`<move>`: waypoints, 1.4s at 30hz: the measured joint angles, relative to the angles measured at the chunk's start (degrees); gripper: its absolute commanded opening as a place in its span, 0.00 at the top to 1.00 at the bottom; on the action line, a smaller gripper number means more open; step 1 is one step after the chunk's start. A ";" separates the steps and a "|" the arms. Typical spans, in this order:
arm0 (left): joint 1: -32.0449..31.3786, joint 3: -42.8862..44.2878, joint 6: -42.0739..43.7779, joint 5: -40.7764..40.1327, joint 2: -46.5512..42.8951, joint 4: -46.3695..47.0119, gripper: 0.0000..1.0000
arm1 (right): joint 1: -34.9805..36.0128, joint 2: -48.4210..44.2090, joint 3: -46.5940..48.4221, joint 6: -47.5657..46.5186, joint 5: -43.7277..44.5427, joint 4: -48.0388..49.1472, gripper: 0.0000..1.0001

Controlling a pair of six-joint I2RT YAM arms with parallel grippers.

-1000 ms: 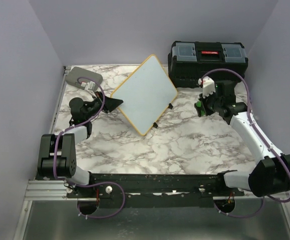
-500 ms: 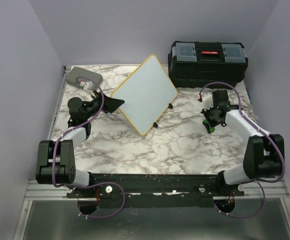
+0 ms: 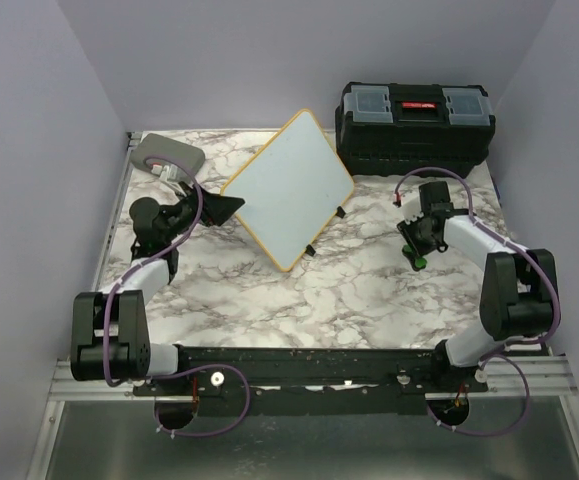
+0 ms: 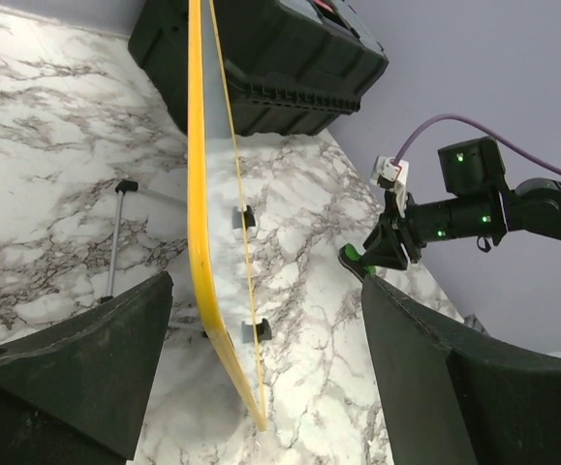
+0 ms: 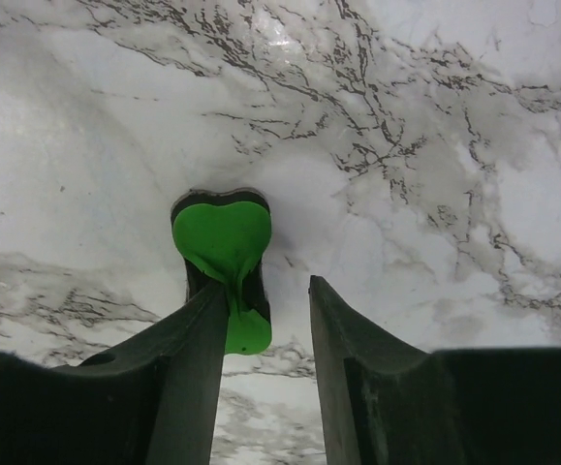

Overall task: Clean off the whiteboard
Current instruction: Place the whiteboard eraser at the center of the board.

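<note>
The whiteboard stands tilted on one corner like a diamond in the middle of the table, and its face shows no marks. In the left wrist view I see it edge-on, as a yellow rim. My left gripper is open. Its jaws stand wide on either side of the board's left corner and do not touch it. A green eraser with a black base lies on the marble to the right. My right gripper is open over the eraser. Its left finger is against the eraser and its right finger is apart.
A black toolbox stands at the back right, behind the board. A grey rounded case lies at the back left corner. The board's thin metal stand leg rests on the marble behind it. Purple walls close in the table.
My right arm came down and toward me, set the green eraser on the table and opened. My left gripper opened off the whiteboard's corner; the board stayed put.
</note>
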 measured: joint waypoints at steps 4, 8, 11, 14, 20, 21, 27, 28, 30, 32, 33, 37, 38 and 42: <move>0.55 -0.17 0.00 -0.66 -1.44 0.00 0.21 | -0.11 -0.31 0.04 -0.15 0.44 0.31 0.41; 1.16 -0.68 0.00 -1.62 -3.15 -0.33 0.21 | -0.11 -0.94 0.46 0.07 0.33 -0.92 0.30; 1.84 -1.09 0.00 -2.21 -4.26 -0.52 0.21 | -0.11 -1.68 1.36 0.35 0.31 -2.82 0.25; 2.49 -1.51 0.00 -2.95 -5.29 -0.94 0.21 | -0.09 -2.71 2.60 0.55 -0.57 -4.13 0.22; 3.37 -1.55 0.02 -3.65 -7.02 -2.67 0.20 | -0.09 -4.42 3.41 0.94 -0.81 -5.25 0.19; 3.43 -1.55 0.00 -3.78 -7.32 -2.93 0.20 | -0.09 -4.37 3.41 0.94 -0.76 -5.35 0.18; 3.72 -1.60 0.02 -3.93 -8.24 -3.41 0.20 | -0.09 -2.14 3.34 0.85 -0.68 -5.53 0.09; 3.74 -1.60 0.02 -3.93 -8.46 -3.43 0.20 | -0.09 -1.38 3.13 0.72 -0.50 -5.46 0.07; 3.96 -1.60 0.02 -3.93 -9.03 -3.52 0.20 | -0.09 -0.50 2.12 0.26 0.00 -5.44 0.03; 4.15 -1.60 0.02 -3.93 -9.53 -3.65 0.20 | -0.09 -0.72 1.53 -0.11 0.37 -5.49 0.02; 4.33 -1.60 0.02 -3.93 -9.81 -3.82 0.20 | -0.09 -1.16 1.53 -0.17 0.50 -5.51 0.01; 4.61 -1.60 0.02 -3.93 -10.67 -4.39 0.20 | -0.09 -3.32 1.60 -0.52 0.57 -5.97 0.01; 4.76 -1.60 0.02 -3.93 -10.88 -4.59 0.20 | -0.09 -4.07 1.88 -0.57 0.52 -6.45 0.01; 5.53 -1.60 0.02 -3.93 -12.00 -5.55 0.20 | -0.09 -5.79 3.56 -0.46 -1.49 -7.87 0.00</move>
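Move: The eraser sits at the right hand's left finger, about 2 cm left of the hand point, level with it fore and aft and some 2 cm lower. From that hand the whiteboard's middle is roughly 17 cm ahead, 33 cm left and 8 cm higher; the toolbox stands straight ahead, about 32 cm out and 5 cm higher. From the left hand the eraser lies about 47 cm right, 5 cm back and 20 cm down. The right fingers go on spreading to fully open over the marble while the hand bobs: up about 3.5 cm, quickly back down with a slight pull back, then up again to about 4 cm above its start, the eraser still against the left finger. The left hand, empty and already open, backs away from the whiteboard's left corner, up and left about 4 cm each, turning slightly counter-clockwise. ##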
